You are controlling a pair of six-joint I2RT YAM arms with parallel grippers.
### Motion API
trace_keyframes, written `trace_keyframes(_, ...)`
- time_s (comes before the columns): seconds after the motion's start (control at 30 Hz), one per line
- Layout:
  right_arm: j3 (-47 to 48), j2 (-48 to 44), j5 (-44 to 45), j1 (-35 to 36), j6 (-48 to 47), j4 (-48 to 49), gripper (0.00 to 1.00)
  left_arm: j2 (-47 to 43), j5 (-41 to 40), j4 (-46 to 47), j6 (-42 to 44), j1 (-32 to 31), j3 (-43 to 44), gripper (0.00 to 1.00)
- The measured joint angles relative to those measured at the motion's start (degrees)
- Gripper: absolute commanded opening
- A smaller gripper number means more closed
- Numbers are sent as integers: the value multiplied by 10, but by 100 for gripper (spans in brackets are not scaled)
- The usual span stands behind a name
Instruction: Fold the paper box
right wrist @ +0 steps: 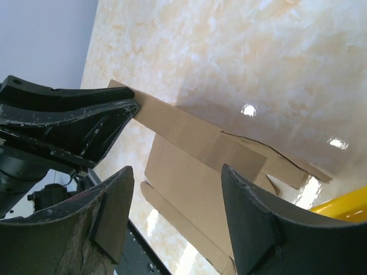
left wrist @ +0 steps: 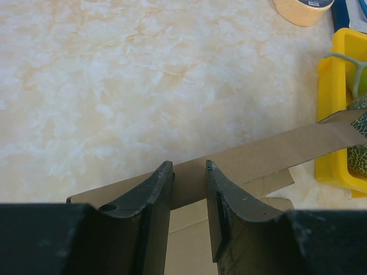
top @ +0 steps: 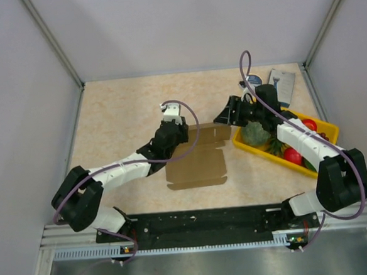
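The paper box (top: 197, 165) is a flat brown cardboard sheet lying mid-table. Its far flap (left wrist: 258, 157) stands raised as a long strip. My left gripper (top: 179, 135) is at the flap's left end. In the left wrist view its fingertips (left wrist: 189, 166) stand a little apart in front of the strip, which crosses the gap between them unpinched. My right gripper (top: 223, 115) hovers over the sheet's far right corner. Its jaws (right wrist: 176, 169) are wide open with nothing between them, and the sheet (right wrist: 189, 177) lies below.
A yellow tray (top: 326, 129) at the right holds a green melon (top: 255, 133) and red fruit (top: 292, 156). It stands close to the sheet's right edge. A blue-and-white box (top: 282, 84) and a tape roll (left wrist: 302, 9) sit at the back right. Grey walls enclose the table.
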Motion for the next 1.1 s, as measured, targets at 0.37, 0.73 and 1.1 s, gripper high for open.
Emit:
trace_keyframes(0.37,-1,-24,44,10,-55,-53,55,-87,-22,41,2,3,-98,36)
trace_keyframes(0.73,55,8,117,88,-66,-103,46,-130,-27,49,1,4,-138,36)
trace_keyframes(1.1,83,69,122,100,-37,-102,41,-133,-26,63,-3,4,-147,36)
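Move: The paper box's right-end corner flap lies just beyond the open right hand, about 1 cm ahead, 2 cm to its right and some 5 cm below. From that hand the yellow bin's middle is roughly 22 cm right and 5 cm back, and the tape roll 14 cm ahead and 13 cm right, both about 13 cm below. The left hand already pinches the raised far wall; the flap is about 15 cm to its right, 1 cm ahead and 2 cm below. Left hand draws the pinched wall 6 cm left and back; right follows left, down to its flap, fingers narrowing. ##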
